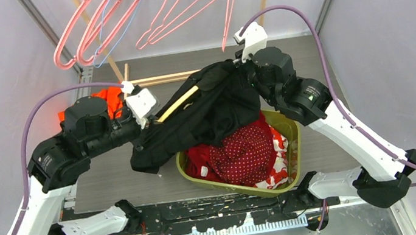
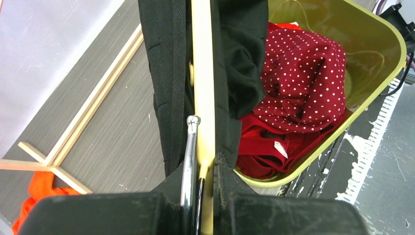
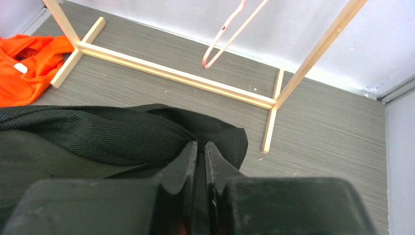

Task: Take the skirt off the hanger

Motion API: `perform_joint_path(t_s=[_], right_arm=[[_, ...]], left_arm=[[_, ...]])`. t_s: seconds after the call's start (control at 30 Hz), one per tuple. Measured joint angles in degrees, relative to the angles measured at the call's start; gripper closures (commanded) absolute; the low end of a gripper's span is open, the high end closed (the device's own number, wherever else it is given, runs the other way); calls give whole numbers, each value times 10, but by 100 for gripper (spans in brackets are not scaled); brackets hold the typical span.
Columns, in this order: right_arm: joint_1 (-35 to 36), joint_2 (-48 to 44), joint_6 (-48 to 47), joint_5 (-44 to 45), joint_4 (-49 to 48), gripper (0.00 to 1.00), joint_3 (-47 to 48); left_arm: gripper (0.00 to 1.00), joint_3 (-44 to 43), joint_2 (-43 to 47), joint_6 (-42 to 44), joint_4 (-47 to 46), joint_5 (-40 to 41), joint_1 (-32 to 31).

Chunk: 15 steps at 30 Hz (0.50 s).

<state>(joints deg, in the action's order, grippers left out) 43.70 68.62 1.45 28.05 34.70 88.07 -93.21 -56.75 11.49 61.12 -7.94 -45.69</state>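
A black skirt (image 1: pixel 193 119) hangs on a pale yellow wooden hanger (image 1: pixel 178 105), held in the air between my two grippers above the table. My left gripper (image 1: pixel 143 119) is shut on the hanger; in the left wrist view its jaws clamp the yellow bar (image 2: pixel 203 98) and the metal hook (image 2: pixel 188 156), with the skirt (image 2: pixel 169 73) draped on both sides. My right gripper (image 1: pixel 241 66) is shut on the skirt's fabric; in the right wrist view the fingertips (image 3: pixel 188 154) pinch a black fold (image 3: pixel 98 134).
An olive-green basket (image 1: pixel 289 133) with red and polka-dot clothes (image 1: pixel 244 152) sits below the skirt. An orange garment (image 1: pixel 110 100) lies at the back left. A wooden rack (image 3: pixel 171 76) with pink wire hangers (image 1: pixel 118 19) stands at the back.
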Motion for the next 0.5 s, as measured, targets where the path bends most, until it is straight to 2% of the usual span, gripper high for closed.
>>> perform_joint_path(t_s=[0.17, 0.27, 0.4, 0.5], right_arm=[[-16, -1, -15, -3, 2, 42, 0], [-23, -3, -35, 7, 7, 30, 0], [-33, -19, -68, 17, 5, 26, -16], [-43, -32, -89, 38, 10, 27, -26]], left_arm=[[100, 0, 3, 0, 4, 5, 0], [100, 1, -1, 7, 5, 5, 0], [100, -2, -21, 25, 5, 2, 0], [100, -28, -53, 40, 31, 0, 0]])
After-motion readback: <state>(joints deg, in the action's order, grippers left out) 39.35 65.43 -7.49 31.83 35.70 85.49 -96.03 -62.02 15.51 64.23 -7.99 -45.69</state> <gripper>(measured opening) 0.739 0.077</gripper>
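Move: Between the hands hangs the black skirt, its middle some 13 cm left, 11 cm back and 8 cm below the right hand, which pinches its edge. The yellow hanger's bar, its middle 16 cm left, 8 cm back and 5 cm below, runs through it. The green basket sits about 27 cm back and 36 cm below, level sideways. The skirt's middle lies about 12 cm right, 3 cm ahead and 7 cm below the left hand. Opening widely, the right fingers let go of the black skirt's edge, and the hand draws off about 5 cm to the right, almost level, rolling some 10 degrees so its left side sinks. The left hand keeps its grip on the yellow hanger's neck and eases down, forward and slightly right, by about 2 cm in all. ##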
